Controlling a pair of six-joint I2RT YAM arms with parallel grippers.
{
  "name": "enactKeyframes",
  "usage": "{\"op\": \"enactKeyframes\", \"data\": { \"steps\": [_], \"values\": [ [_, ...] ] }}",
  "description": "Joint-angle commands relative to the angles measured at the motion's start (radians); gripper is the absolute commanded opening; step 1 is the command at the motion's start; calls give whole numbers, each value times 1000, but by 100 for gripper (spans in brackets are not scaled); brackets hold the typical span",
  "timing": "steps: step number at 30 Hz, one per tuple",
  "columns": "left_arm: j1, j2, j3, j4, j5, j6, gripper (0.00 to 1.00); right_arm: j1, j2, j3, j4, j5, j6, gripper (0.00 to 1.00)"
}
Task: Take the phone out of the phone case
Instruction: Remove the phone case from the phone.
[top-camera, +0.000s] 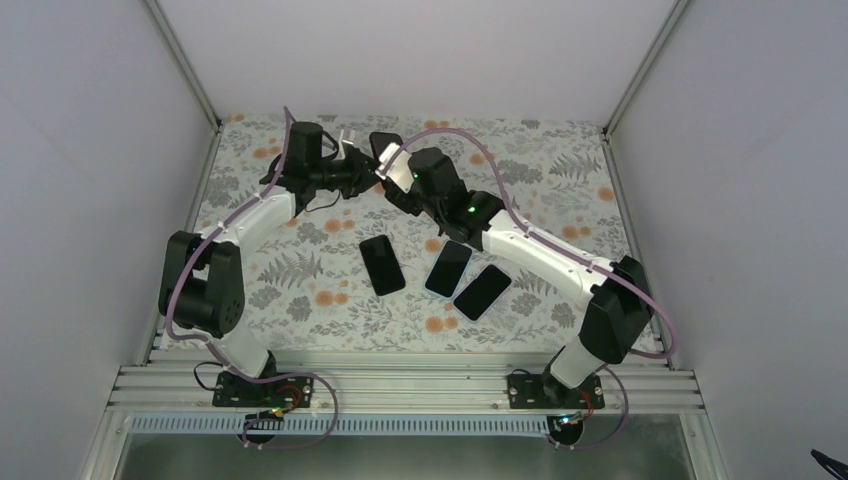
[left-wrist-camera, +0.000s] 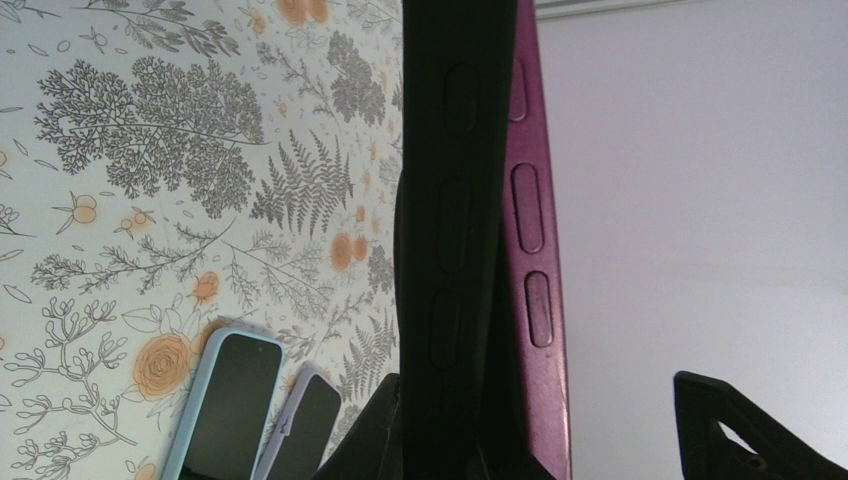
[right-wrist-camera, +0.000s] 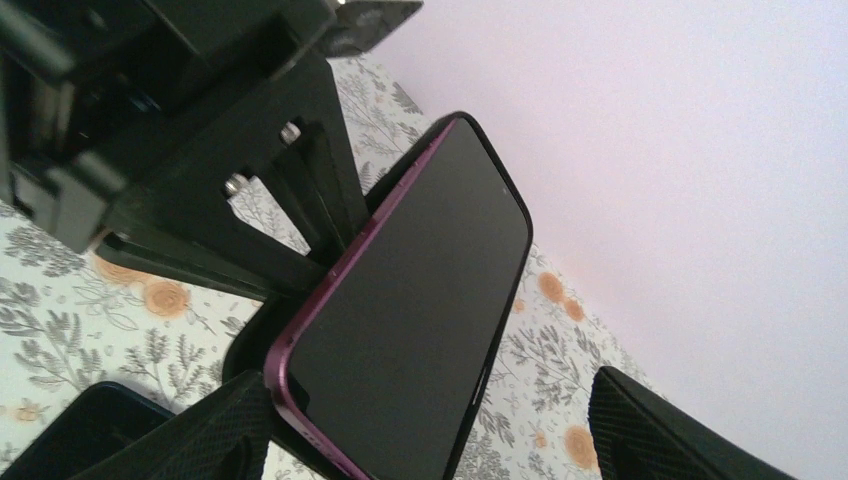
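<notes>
At the back of the table my two grippers meet around the phone (top-camera: 383, 148). The left wrist view shows the black phone case (left-wrist-camera: 450, 200) edge-on, with the purple-rimmed phone (left-wrist-camera: 530, 210) leaning out of it on the right. My left gripper (left-wrist-camera: 450, 440) is shut on the phone case from below. In the right wrist view the phone (right-wrist-camera: 410, 300) faces me, dark screen up, its left edge lifted off the phone case (right-wrist-camera: 250, 345). My right gripper (right-wrist-camera: 440, 430) is open around the phone's lower end: the left finger (right-wrist-camera: 200, 430) is near its purple rim and the right finger stands apart.
Three other cased phones lie mid-table: a black one (top-camera: 382, 264), one (top-camera: 448, 268) beside it and one (top-camera: 482, 291) further right. Two of them, light blue (left-wrist-camera: 228, 405) and lilac (left-wrist-camera: 300, 425), show under my left gripper. White walls enclose the floral table (top-camera: 300, 270).
</notes>
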Motion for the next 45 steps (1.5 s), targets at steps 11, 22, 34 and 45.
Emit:
{"op": "enactKeyframes", "data": {
  "steps": [11,22,34,45],
  "values": [
    [6,-27,-23,108,55,-39,3,10,50,-50,143,109,-91,76],
    [2,-39,-46,140,78,-55,2,10,100,-92,300,211,-208,69],
    [2,-42,-56,147,76,-53,2,7,109,-95,374,271,-273,28],
    [3,-31,-53,90,26,-15,2,-29,41,-15,257,209,-169,4]
  ]
}}
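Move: The right hand, fingers wide open, has the purple phone's middle about 5 cm ahead, 2 cm left and roughly level; the phone case, partly peeled off, lies just behind it, about 1 cm farther left. On the table some 25 cm below, the black phone is about 11 cm back and 7 cm left, the light-blue phone 11 cm back and 9 cm right. From the left hand, gripping the case, the purple phone is 2 cm ahead and 4 cm right. The right hand eases about 3.5 cm down, forward and left, tilting up, then pinches the purple phone's near edge. ##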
